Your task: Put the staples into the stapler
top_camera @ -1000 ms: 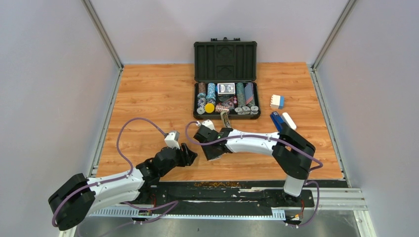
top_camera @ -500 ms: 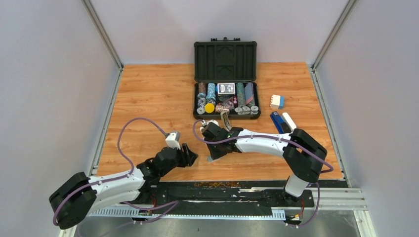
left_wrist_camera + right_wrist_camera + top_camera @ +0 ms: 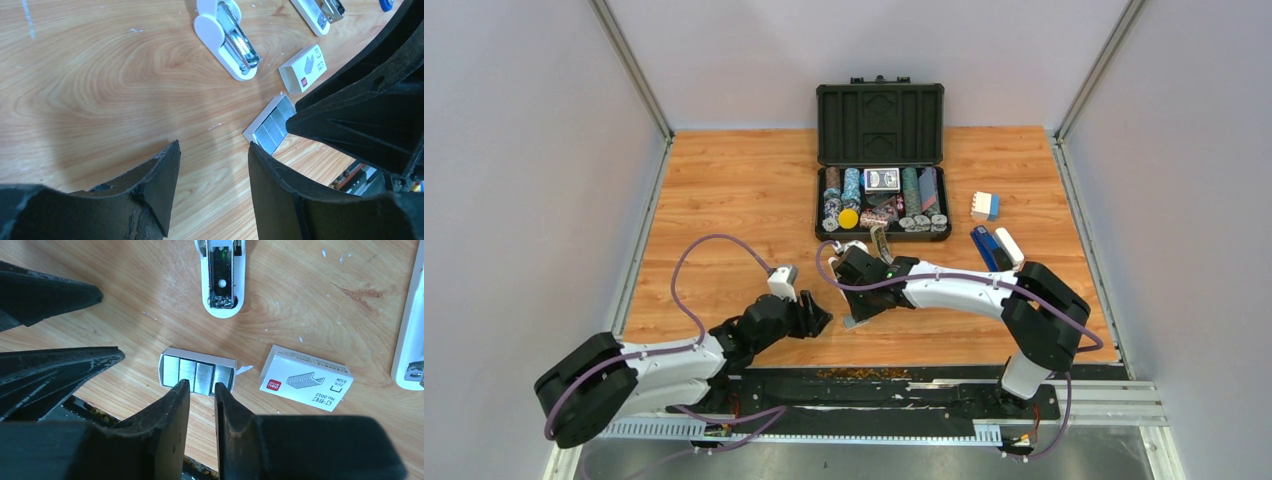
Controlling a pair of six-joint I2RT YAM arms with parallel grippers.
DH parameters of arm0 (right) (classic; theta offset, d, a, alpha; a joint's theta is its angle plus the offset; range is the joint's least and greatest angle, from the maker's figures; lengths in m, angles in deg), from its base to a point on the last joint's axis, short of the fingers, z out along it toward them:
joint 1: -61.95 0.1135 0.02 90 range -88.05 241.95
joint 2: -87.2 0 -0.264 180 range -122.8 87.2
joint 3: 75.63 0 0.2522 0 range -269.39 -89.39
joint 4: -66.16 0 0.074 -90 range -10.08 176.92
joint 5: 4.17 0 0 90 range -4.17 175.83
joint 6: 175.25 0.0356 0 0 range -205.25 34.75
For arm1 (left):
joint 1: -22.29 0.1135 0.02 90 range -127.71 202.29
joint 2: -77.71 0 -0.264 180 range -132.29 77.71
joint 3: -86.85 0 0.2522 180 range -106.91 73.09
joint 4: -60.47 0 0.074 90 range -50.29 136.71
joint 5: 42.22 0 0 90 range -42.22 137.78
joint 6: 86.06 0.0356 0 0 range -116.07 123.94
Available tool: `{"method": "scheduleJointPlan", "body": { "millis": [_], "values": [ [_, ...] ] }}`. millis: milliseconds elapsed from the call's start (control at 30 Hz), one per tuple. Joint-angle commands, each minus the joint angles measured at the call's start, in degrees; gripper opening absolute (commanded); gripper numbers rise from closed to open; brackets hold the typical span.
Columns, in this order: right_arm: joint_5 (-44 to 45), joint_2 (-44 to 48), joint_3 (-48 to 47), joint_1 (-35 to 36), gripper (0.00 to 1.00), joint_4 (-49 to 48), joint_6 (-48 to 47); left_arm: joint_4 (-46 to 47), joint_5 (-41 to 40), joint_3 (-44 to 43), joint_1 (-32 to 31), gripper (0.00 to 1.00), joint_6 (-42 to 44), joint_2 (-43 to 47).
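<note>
The staples point(image 3: 196, 374) lie as silvery strips in a small open white tray point(image 3: 270, 125) on the wood. Their printed white sleeve point(image 3: 306, 377) rests just to the right. The stapler point(image 3: 222, 275) lies open beyond the tray with its metal channel showing, and it also appears at the stapler point(image 3: 227, 40) point(image 3: 881, 243). My right gripper point(image 3: 200, 384) point(image 3: 854, 315) is at the tray's near edge. Its jaws are narrowly apart, on either side of one strip, and contact is unclear. My left gripper point(image 3: 212, 147) point(image 3: 814, 318) hangs open over bare wood left of the tray.
An open black case of poker chips point(image 3: 881, 175) stands behind the stapler. A dark blue stapler point(image 3: 982, 245) and a white one point(image 3: 1009, 245) lie at the right, with a small white-and-blue box point(image 3: 985, 206) beyond them. The table's front edge runs close in front of the tray.
The right gripper stayed at the staple tray as its jaws narrowed. The left arm crept forward and right, staying open.
</note>
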Motion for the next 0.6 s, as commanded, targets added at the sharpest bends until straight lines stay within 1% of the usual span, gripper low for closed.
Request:
{"method": "scheduleJointPlan", "body": {
  "millis": [0, 200, 300, 500, 567],
  "values": [
    [0.8, -0.4, -0.9, -0.2, 0.26, -0.4, -0.8, 5.3, 3.3, -2.5, -0.1, 0.59, 1.4, -4.6],
    [0.1, -1.9, -0.7, -0.2, 0.28, -1.5, -0.6, 11.1, 6.4, -3.5, -0.2, 0.47, 0.0, -11.9],
    [-0.1, -2.6, -0.5, -0.3, 0.29, -2.1, -0.3, 13.2, 7.5, -3.7, -0.2, 0.38, -0.6, -14.7],
    [-2.2, -3.4, -0.1, -0.2, 0.3, -3.6, -0.1, 15.6, 8.4, -4.3, -1.0, 0.26, -1.3, -18.0],
    [-3.3, -3.3, 0.1, -0.3, 0.3, -4.3, 0.1, 16.5, 8.6, -4.5, -1.5, 0.24, -1.7, -19.1]
  ]
}}
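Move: Just past the left fingertips lies the open staple tray, about 7 cm to the left hand's right, 1 cm ahead and 3 cm lower; it sits almost straight beneath the right hand, some 3 cm down and 1 cm ahead. From the tray, the closed staple box is about 6 cm to the right and 3 cm farther out, and the opened white stapler roughly 8 cm farther out and 3 cm to the left. Sweeping to its right by nearly 4 cm and sinking about 1 cm, the left hand brings its fingers up to the left end of the staple tray while they draw from half open to nearly closed; contact can't be made out. The right hand, its fingers still slightly parted, lowers about 1 cm over the strips in the tray and ends with a slight shift to the left. ##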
